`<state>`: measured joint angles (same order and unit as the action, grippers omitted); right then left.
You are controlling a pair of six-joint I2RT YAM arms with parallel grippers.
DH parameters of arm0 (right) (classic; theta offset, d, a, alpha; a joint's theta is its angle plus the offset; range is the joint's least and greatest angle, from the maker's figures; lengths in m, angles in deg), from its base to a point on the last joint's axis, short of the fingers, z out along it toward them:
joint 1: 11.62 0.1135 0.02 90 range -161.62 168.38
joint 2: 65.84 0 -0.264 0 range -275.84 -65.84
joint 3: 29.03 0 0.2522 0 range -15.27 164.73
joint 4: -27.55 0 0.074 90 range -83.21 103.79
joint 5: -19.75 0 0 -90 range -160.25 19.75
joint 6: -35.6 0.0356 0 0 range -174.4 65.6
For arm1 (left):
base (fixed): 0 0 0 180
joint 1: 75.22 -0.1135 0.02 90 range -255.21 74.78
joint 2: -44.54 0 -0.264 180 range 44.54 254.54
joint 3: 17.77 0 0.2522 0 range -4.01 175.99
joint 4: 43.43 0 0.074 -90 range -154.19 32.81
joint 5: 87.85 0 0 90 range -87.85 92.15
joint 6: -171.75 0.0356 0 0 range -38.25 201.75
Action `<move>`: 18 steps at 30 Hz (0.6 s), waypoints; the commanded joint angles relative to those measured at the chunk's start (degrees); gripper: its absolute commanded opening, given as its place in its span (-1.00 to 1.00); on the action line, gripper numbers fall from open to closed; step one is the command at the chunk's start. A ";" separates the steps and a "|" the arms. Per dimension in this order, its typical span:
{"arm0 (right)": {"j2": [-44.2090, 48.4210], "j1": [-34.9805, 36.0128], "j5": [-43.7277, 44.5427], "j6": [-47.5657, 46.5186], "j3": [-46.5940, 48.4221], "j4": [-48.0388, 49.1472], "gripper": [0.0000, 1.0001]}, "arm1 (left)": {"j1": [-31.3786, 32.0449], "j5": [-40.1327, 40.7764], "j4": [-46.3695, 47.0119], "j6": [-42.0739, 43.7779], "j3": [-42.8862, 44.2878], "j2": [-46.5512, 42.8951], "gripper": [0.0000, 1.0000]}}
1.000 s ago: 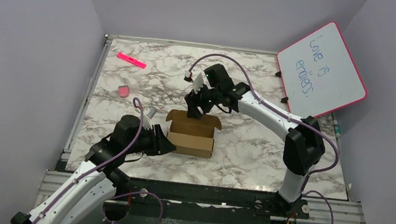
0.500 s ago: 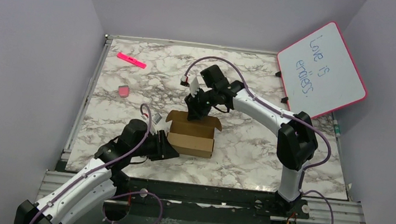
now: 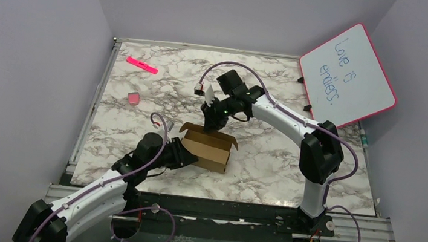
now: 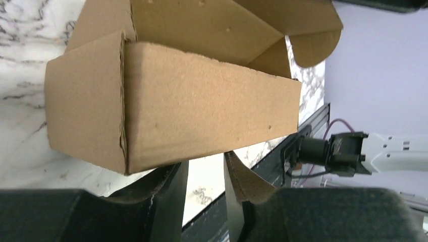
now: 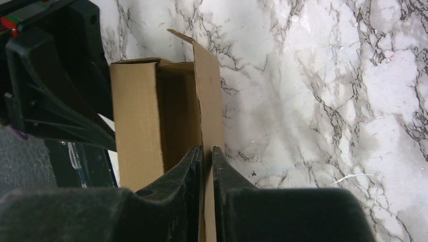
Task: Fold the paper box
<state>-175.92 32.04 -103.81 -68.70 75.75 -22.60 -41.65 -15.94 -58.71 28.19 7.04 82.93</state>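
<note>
The paper box (image 3: 213, 150) is a small brown cardboard box with its top open, sitting slightly skewed at the table's middle front. My right gripper (image 3: 213, 124) reaches down from behind and is shut on the box's rear wall (image 5: 208, 106); the cardboard runs between the two fingertips (image 5: 207, 151). My left gripper (image 3: 188, 157) is at the box's left front corner. In the left wrist view the long side of the box (image 4: 202, 101) fills the frame, and the left gripper (image 4: 204, 164) is open just beneath its lower edge, with bare table showing between the fingers.
A pink marker (image 3: 142, 65) and a pink eraser (image 3: 133, 98) lie at the far left. The pink-framed whiteboard (image 3: 348, 75) leans at the back right. A metal rail (image 3: 220, 207) runs along the near table edge.
My right gripper has closed on the box's rear wall. The left arm has pushed in towards the box, and the box has turned slightly.
</note>
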 commanded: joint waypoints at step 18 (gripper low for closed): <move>0.77 0.80 -3.04 -3.71 4.22 -5.70 -0.74 | 8.98 23.85 35.45 0.55 3.01 22.90 -0.35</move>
<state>-175.92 32.09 -105.54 -71.00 78.70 -24.41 -33.81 1.24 -31.87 26.05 7.06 102.84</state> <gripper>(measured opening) 0.136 0.325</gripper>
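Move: The box body's middle lies about 4 cm ahead of the left hand and 3 cm to its right, roughly level, with the left fingertips already at the lower edge of its near side. The raised lid flap stands some 9 cm ahead of the left hand, 3 cm right and 5 cm higher. The right fingers already pinch that flap, its middle about 1 cm right and 1 cm below; from them the box body lies about 5 cm back, 1 cm right and 5 cm below. Forward and level, some 5 cm, with a smaller drift to its right, the left hand keeps its fingertips against the lower edge of the box's near side and pushes the box towards the lid flap, turning about 10 degrees counter-clockwise. The right hand keeps the flap pinched and rises about 1.5 cm. ##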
